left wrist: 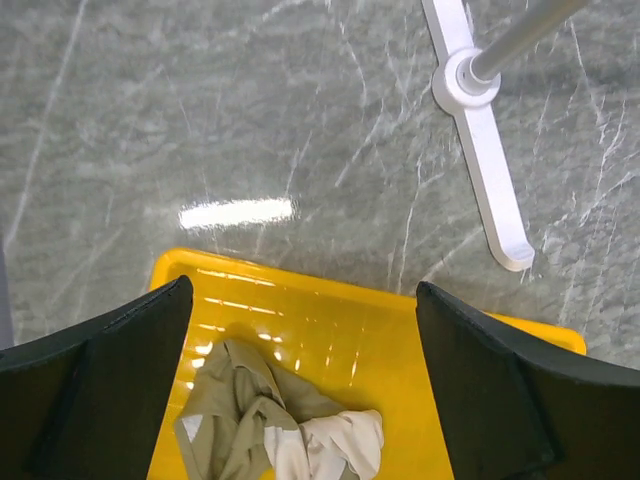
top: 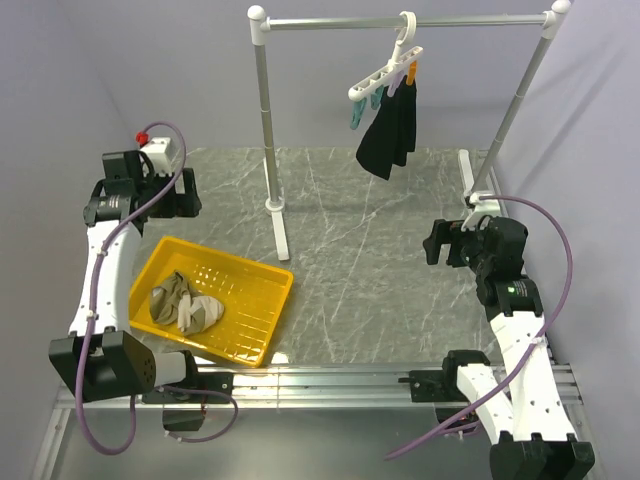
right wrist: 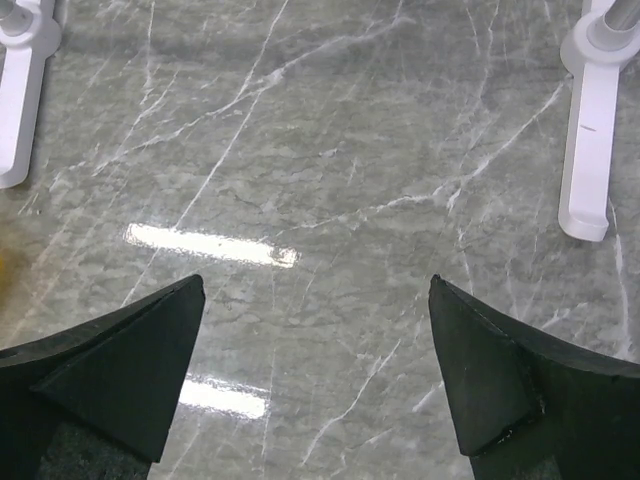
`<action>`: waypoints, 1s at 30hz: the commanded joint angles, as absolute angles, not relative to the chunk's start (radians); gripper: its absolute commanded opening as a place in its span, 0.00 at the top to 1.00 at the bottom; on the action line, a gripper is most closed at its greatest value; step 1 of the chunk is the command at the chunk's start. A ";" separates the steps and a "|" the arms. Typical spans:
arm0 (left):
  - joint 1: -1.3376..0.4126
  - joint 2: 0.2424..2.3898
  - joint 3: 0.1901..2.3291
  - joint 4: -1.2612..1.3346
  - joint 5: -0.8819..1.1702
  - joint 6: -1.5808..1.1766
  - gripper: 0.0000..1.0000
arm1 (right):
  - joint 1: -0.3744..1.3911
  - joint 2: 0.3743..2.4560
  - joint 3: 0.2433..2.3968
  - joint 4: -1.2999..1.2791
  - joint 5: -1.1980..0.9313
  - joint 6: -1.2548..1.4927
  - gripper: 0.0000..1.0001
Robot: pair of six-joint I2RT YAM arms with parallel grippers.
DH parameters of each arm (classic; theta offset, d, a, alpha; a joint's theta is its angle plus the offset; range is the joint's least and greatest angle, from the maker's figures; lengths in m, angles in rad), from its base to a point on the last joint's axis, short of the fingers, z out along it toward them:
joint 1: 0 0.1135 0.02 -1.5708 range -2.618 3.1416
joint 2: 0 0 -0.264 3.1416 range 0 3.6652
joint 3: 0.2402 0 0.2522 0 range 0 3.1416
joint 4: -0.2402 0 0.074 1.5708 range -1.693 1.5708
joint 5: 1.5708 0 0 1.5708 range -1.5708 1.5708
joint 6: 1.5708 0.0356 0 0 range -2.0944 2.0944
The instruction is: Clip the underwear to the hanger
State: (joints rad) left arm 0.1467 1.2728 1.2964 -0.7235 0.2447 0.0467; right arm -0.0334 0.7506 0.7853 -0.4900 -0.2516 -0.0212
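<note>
The tan underwear [top: 185,302] with cream patches lies crumpled in the left part of the yellow basket [top: 262,322]. In the left wrist view the underwear [left wrist: 250,420] lies below and between my open fingers. My left gripper [left wrist: 300,300] is open and empty, high above the basket's far edge; in the top view it [top: 190,192] is at the far left. The white hanger [top: 385,76] with teal, purple and orange clips hangs from the rail at top centre. My right gripper [right wrist: 315,290] is open and empty over bare table; in the top view it [top: 436,243] is at the right.
A black garment [top: 388,132] hangs clipped to the hanger. The silver rail [top: 400,20] stands on two poles with white feet [top: 277,225], [top: 470,175]. One foot [left wrist: 480,130] shows beyond the basket in the left wrist view. A grey marble tabletop lies under everything.
</note>
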 commanded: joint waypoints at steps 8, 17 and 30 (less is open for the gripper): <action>0.080 1.410 1.485 -0.840 0.316 0.184 0.01 | -0.040 0.765 0.848 -0.497 -0.267 -0.054 0.00; 0.087 1.503 1.528 -1.279 0.434 0.564 0.02 | -0.040 0.827 0.893 -0.564 -0.320 -0.101 0.00; 0.124 1.359 1.175 -1.253 0.150 0.848 0.01 | -0.040 0.879 0.910 -0.569 -0.359 -0.103 0.00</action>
State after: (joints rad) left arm 0.1238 1.4040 1.2392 -1.2816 0.2325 0.7277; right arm -0.0334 0.8761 0.8532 -0.5797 -0.3420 -0.0982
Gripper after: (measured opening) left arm 0.993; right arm 0.998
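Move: The underwear lies crumpled in the yellow basket, about 17 cm back from my left hand, some 4 cm to its left and roughly 22 cm below. The basket's middle is 16 cm back and 2 cm right, at about that same depth; the rack's left foot stands about 8 cm ahead and 17 cm right, down on the table. From my right hand the underwear is about 52 cm left, 9 cm back and 20 cm below. I first let my left hand drift slightly forward and up, then swing it back and down towards the underwear, ending about 12 cm back and 10 cm lower, after a short bow to the right. On the way I tip the fingers down by some 35 degrees until they point nearly straight down and turn the hand clockwise about as much, keeping them wide open and touching nothing yet. ##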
